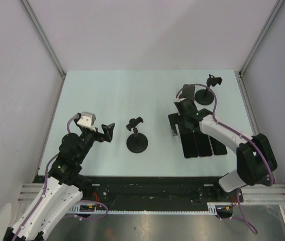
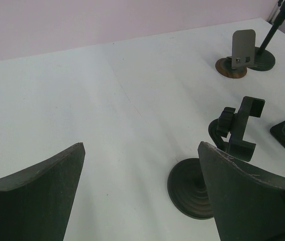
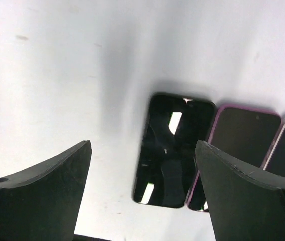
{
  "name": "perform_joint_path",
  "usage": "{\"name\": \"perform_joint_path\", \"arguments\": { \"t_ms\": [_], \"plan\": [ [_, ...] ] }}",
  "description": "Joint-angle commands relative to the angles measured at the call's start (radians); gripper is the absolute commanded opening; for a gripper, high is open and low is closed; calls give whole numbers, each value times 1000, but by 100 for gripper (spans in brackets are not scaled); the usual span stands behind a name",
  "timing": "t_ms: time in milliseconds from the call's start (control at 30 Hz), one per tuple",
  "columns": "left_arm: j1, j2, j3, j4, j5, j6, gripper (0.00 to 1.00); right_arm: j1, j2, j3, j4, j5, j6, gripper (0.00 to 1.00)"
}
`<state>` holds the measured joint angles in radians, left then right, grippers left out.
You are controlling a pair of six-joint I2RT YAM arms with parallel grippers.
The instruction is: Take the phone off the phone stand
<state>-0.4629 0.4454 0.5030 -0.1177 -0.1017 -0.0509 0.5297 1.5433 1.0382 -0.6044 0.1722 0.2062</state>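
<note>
A black phone stand with a round base and an empty clamp stands mid-table, also seen in the left wrist view. My left gripper hovers open just left of it, nothing between its fingers. A black phone lies flat on the table, leftmost in a row of three phones. My right gripper hangs open above that row's far left end, holding nothing. The phone shows between and beyond its fingers, untouched.
Two phones, one edged in purple and one in silver, lie right of the black one. A second tall stand stands at the back right, its clamp empty. A small plate-type stand sits near it. Grey walls enclose the table on three sides.
</note>
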Motion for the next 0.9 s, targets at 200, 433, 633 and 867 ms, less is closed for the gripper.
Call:
{"name": "perform_joint_path", "arguments": {
  "t_ms": [200, 433, 633, 867],
  "plan": [
    [-5, 3, -4, 18, 8, 19, 100, 160, -179, 138, 222, -276, -176, 87],
    [-6, -8, -4, 18, 8, 19, 100, 225, -141, 232, 284, -346, -179, 80],
    [-5, -17, -4, 16, 8, 19, 100, 271, -69, 293, 276, -350, -195, 68],
    [-6, -19, -3, 18, 8, 20, 100, 288, -12, 335, 259, -344, -205, 50]
  ]
}}
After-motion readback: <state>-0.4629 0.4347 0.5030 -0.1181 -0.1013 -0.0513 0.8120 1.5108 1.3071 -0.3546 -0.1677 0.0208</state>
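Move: The empty holder on top of the middle black phone stand lies about 24 cm to the right hand's left, some 5 cm back and 9 cm above it. The nearest phone lies flat about 6 cm below that hand, roughly 4 cm to its right and 3 cm back; a second phone is 8 cm farther right of the first. From the left hand, the holder is some 11 cm ahead, 14 cm right and 7 cm lower. Right hand swings about 20 cm left and 15 cm up towards the empty holder, turning counter-clockwise, fingers half closing. ##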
